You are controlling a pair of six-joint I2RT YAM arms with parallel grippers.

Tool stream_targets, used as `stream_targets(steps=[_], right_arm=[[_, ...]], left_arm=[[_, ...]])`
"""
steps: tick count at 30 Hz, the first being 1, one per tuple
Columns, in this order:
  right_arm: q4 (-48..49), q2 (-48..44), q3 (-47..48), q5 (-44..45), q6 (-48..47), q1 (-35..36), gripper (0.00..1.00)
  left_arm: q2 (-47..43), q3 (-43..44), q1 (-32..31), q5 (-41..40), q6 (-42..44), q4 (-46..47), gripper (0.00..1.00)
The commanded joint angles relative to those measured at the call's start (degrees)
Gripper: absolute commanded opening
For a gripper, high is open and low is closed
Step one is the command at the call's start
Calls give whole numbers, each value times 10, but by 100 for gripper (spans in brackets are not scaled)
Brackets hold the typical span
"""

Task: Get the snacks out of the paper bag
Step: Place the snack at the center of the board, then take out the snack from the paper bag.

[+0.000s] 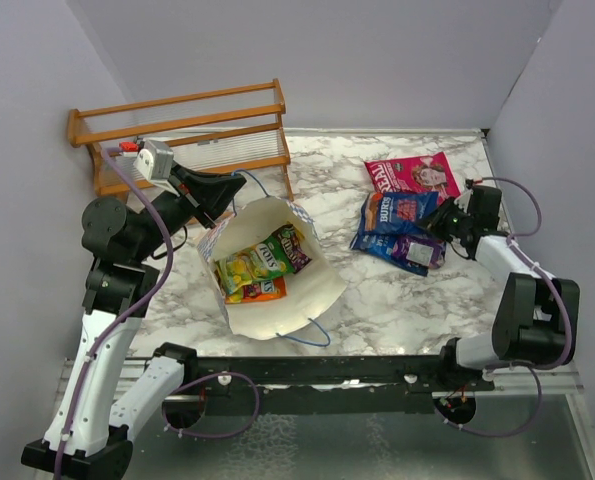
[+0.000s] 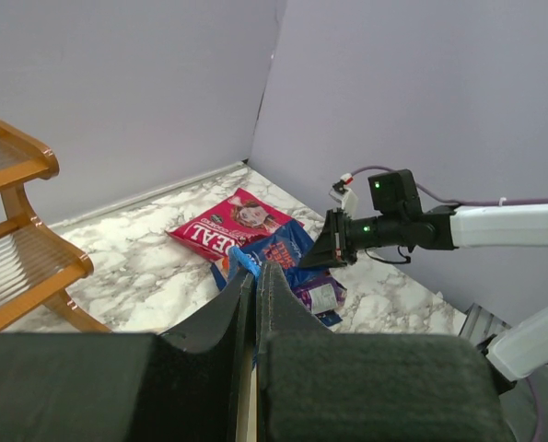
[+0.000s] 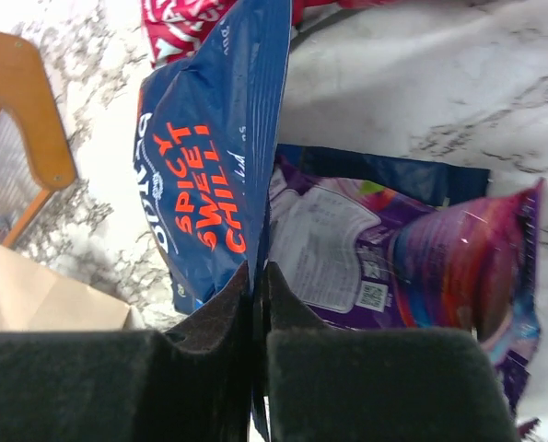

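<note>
The cream paper bag [image 1: 295, 300] lies open at the table's middle. Yellow [image 1: 235, 272], green [image 1: 275, 258] and red-orange [image 1: 263, 290] candy packs lie inside it. My left gripper [image 1: 225, 208] is shut on the bag's blue cord handle [image 2: 239, 261], above the far rim; its jaws [image 2: 258, 276] are pressed together. The magenta-pink packet [image 1: 417, 175], blue packet [image 1: 392, 213] and dark purple packet [image 1: 420, 250] lie on the table at right. My right gripper [image 1: 434, 222] is shut on the blue packet's edge [image 3: 209, 166], beside the purple packet [image 3: 421, 267].
A wooden rack [image 1: 177, 130] stands at the back left, just behind the left gripper and the bag. Grey walls close the table at the back and both sides. A black rail [image 1: 327, 375] runs along the near edge.
</note>
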Motion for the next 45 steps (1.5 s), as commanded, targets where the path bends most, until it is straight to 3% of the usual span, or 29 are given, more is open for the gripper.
stream_targets(steps=[1, 6, 13, 15, 21, 29, 40, 45], right_arm=[[5, -31, -16, 70, -11, -10, 6], [10, -44, -31, 83, -11, -12, 26], [-23, -128, -8, 98, -35, -12, 66], [-33, -158, 5, 100, -43, -12, 73], [-39, -209, 36, 21, -79, -12, 76], [-27, -195, 68, -155, -76, 1, 76], [21, -193, 107, -299, -56, 89, 77], [3, -212, 144, -299, -75, 175, 77]], left_arm=[[-6, 22, -1, 6, -5, 19, 0], [-7, 24, -1, 25, -2, 21, 0], [-13, 8, -1, 65, -7, 39, 0], [-16, 2, -1, 73, -10, 48, 0], [-22, -13, -1, 84, -14, 66, 0], [-22, -13, -1, 81, -10, 59, 0], [-22, -4, -1, 23, 4, 24, 0], [-21, -2, -1, 34, 5, 25, 0]])
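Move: The right hand's shut fingers still hold the right edge of the upper blue packet, whose middle lies about 7 cm left, 3 cm ahead and 4 cm lower. Beneath it, the purple packet lies some 4 cm left and 6 cm back, the lower blue packet 10 cm left and 5 cm back; the paper bag is roughly 37 cm left and 6 cm back. From the left hand, the upper blue packet is some 34 cm right, 15 cm ahead and 40 cm below. Easing a couple of centimetres right and slightly back, the right fingers open wide and let go of the upper blue packet, then rise about 20 cm clear of the pile. From mid-climb the hand swings left and back towards the paper bag, turning some 35 degrees counter-clockwise and tipping up to nearly level. The left hand keeps hold of the bag's blue handle, shifting about 2 cm back before starting to return. ##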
